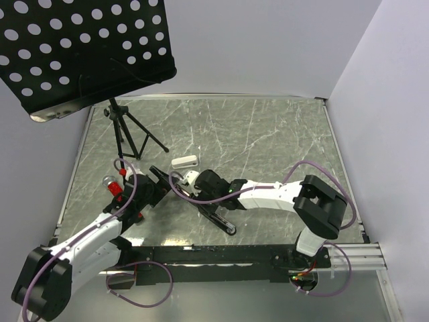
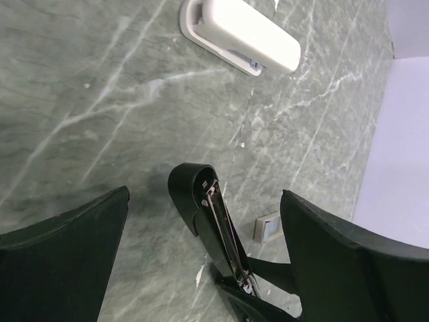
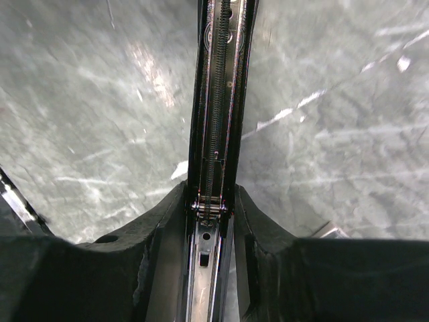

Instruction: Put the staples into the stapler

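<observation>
A black stapler point(image 2: 213, 228) stands hinged open on the marble table, its lid raised and its metal track with the spring bared point(image 3: 218, 121). My right gripper point(image 3: 214, 208) is shut on the stapler's track, one finger pressing each side. It reaches in from the right in the top view point(image 1: 204, 188), where the stapler's base point(image 1: 221, 220) lies below it. My left gripper point(image 2: 204, 194) hangs wide open just above the stapler's raised end, touching nothing. The staples, a small greyish rectangle point(image 2: 268, 229), lie on the table right beside the stapler.
A white stapler point(image 1: 184, 161) lies shut behind the black one, also at the top of the left wrist view point(image 2: 244, 33). A black tripod point(image 1: 124, 134) carrying a perforated board point(image 1: 80, 47) stands at the back left. White walls close off the back and right.
</observation>
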Robot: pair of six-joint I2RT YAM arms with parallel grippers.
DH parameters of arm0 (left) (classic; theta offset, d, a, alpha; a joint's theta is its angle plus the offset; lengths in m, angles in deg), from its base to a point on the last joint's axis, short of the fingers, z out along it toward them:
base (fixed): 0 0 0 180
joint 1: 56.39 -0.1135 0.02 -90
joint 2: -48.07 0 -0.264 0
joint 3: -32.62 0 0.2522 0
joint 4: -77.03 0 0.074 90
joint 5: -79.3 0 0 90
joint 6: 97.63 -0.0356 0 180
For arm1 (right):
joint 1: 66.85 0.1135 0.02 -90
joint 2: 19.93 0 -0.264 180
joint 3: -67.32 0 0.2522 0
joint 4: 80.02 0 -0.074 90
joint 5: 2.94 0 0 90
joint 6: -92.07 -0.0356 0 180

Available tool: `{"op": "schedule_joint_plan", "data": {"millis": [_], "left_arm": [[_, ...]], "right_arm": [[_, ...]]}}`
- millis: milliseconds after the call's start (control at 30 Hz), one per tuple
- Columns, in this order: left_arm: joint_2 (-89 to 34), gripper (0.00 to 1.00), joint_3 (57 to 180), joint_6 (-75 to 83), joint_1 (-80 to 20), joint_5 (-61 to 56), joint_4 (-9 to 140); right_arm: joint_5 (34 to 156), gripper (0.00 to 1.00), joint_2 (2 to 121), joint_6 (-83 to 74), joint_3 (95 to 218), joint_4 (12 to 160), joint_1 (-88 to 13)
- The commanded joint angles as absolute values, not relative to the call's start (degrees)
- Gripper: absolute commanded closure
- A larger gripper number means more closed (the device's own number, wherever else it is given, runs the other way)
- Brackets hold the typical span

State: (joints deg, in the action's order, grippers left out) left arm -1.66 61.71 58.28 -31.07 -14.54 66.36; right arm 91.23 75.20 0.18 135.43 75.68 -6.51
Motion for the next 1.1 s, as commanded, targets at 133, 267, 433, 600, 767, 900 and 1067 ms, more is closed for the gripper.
{"op": "schedule_joint_plan", "data": {"millis": [133,267,433,600,767,900,1067], "left_arm": [[-6.2,0.00,61.1,59.1,-31.4,-10.4,75.0],[-7.7,0.01,59.8,59.2,-31.4,-9.2,78.6],[-7.6,0.09,56.3,60.7,-31.4,-8.9,84.8],[-7.7,0.15,54.6,60.5,-31.4,-8.5,90.7],[-8.7,0.22,54.2,59.0,-31.4,-7.2,93.9],[-9.7,0.22,53.9,59.9,-31.4,-6.8,93.7],[-11.2,0.20,53.7,61.7,-31.4,-7.5,91.7]], "right_arm": [[91.6,1.00,69.5,1.1,134.4,83.7,-6.8],[92.0,1.00,68.7,0.8,134.1,84.3,-6.8],[92.7,1.00,67.4,0.6,133.6,84.7,-6.9],[93.1,1.00,67.3,0.9,133.9,84.2,-6.8],[93.3,1.00,67.6,0.9,133.9,84.1,-6.8],[93.3,1.00,67.3,0.9,133.9,84.5,-6.8],[93.0,1.00,66.8,0.9,134.3,84.4,-6.8]]}}
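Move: The opened black stapler's free end stands just off the left fingertips, about 3 cm ahead of that hand point, 1 cm right and 2 cm below. The white stapler lies some 7 cm ahead of the left hand, 7 cm right and 7 cm down; the red bottle roughly 13 cm left, 5 cm back and 6 cm down. From the right hand, already gripping the hinge, that end is about 8 cm ahead, 10 cm left and 2 cm up. Still pinching the opened stapler at its hinge, the right hand lifts it about 2.5 cm, drifts 1 cm left and rolls its left side up by some 5 degrees, then holds. The left hand shifts about 2 cm right towards the stapler's free end, dipping nearly 2 cm and coming halfway back up, while its wide-open fingers narrow by about a fifth around that end without gripping it. ##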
